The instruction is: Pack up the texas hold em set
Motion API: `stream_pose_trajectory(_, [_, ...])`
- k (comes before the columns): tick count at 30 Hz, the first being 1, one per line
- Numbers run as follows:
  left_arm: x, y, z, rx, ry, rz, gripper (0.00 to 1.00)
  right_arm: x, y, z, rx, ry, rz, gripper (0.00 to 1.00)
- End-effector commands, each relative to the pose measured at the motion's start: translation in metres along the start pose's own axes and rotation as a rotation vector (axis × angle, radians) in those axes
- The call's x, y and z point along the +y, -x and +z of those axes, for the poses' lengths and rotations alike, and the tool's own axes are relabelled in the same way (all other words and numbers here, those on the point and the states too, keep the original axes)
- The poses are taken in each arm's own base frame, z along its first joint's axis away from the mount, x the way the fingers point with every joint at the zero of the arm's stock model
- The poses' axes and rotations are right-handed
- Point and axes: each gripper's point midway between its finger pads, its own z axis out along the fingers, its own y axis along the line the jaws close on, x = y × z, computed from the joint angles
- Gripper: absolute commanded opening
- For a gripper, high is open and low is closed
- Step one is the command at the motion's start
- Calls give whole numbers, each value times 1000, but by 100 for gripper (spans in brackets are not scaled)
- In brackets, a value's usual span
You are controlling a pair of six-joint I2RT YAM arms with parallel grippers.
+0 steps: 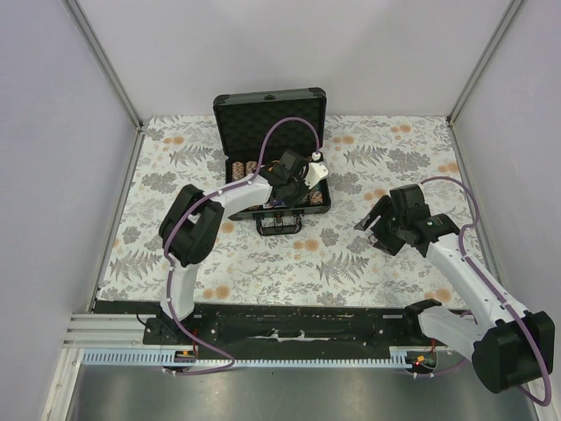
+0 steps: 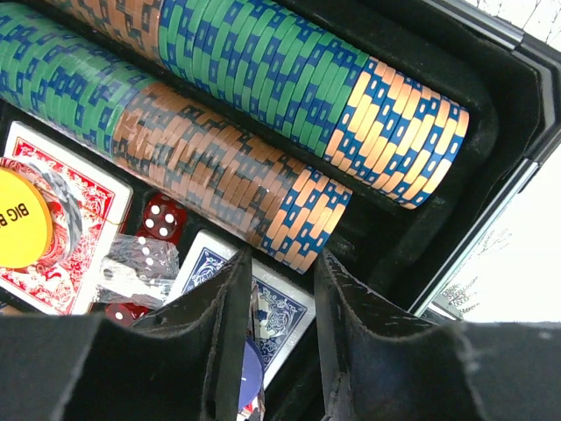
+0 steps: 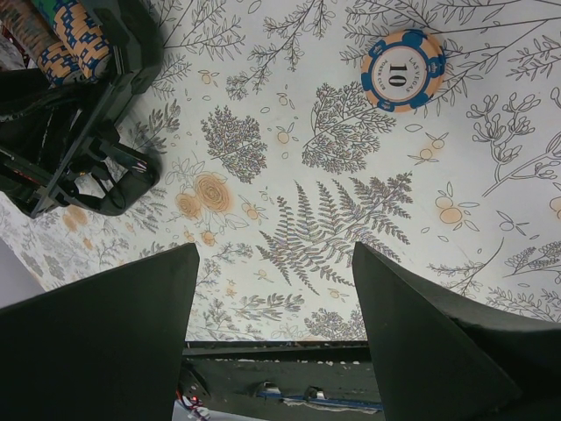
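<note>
The dark briefcase (image 1: 270,112) of the texas hold em set lies open at the back of the table, lid up. My left gripper (image 1: 296,186) reaches down into it. In the left wrist view its jaws (image 2: 280,263) stand apart over the blue card deck (image 2: 285,307), and a blue round button (image 2: 248,377) lies by the left finger. Rows of green, brown, orange and blue chips (image 2: 263,88) fill the slots. A red deck (image 2: 66,237), a yellow button (image 2: 19,219) and red dice (image 2: 162,219) lie beside them. My right gripper (image 3: 276,254) hangs open over the cloth.
One loose blue and orange chip marked 10 (image 3: 403,70) lies on the floral tablecloth (image 1: 351,263) ahead of my right gripper (image 1: 372,224). The case corner (image 3: 114,44) shows at the upper left of the right wrist view. Grey walls enclose the table on three sides.
</note>
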Motion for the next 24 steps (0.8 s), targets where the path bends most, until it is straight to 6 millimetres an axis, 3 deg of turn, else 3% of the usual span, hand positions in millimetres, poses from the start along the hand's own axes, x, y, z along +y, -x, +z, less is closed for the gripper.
stream_pose_trajectory(1, [55,31,-25,-100,223,-78,41,6,2,-2,-13,34,9,79])
stream_pose_trajectory(13, [54,39,-33,-123,205,-76,44,5,2,-3,-17,36,14,79])
stream_pose_trajectory(24, [40,32,-31,-108,138,-41,67,1,3,-3,-21,14,5,80])
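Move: The green-orange chip roll's near end lies about 2 cm right of the left hand point and 1 cm back, close by one fingertip. The blue card deck sits some 4 cm left and 1 cm ahead, with the small blind button on it about 5 cm left and 1 cm back. The outer roll's near end is 7 cm right and 3 cm back. From the right gripper, the first roll's end lies some 19 cm left and 12 cm ahead. Ease the left gripper up out of the chip tray about 1 cm, drifting left and forward by roughly as much, slowly at first and quicker at the end. Turn the wrist just a touch counter-clockwise, and spread the fingers late in the rise, from under half to about two-thirds open, with the finger nearer the roll staying close by its near end. ##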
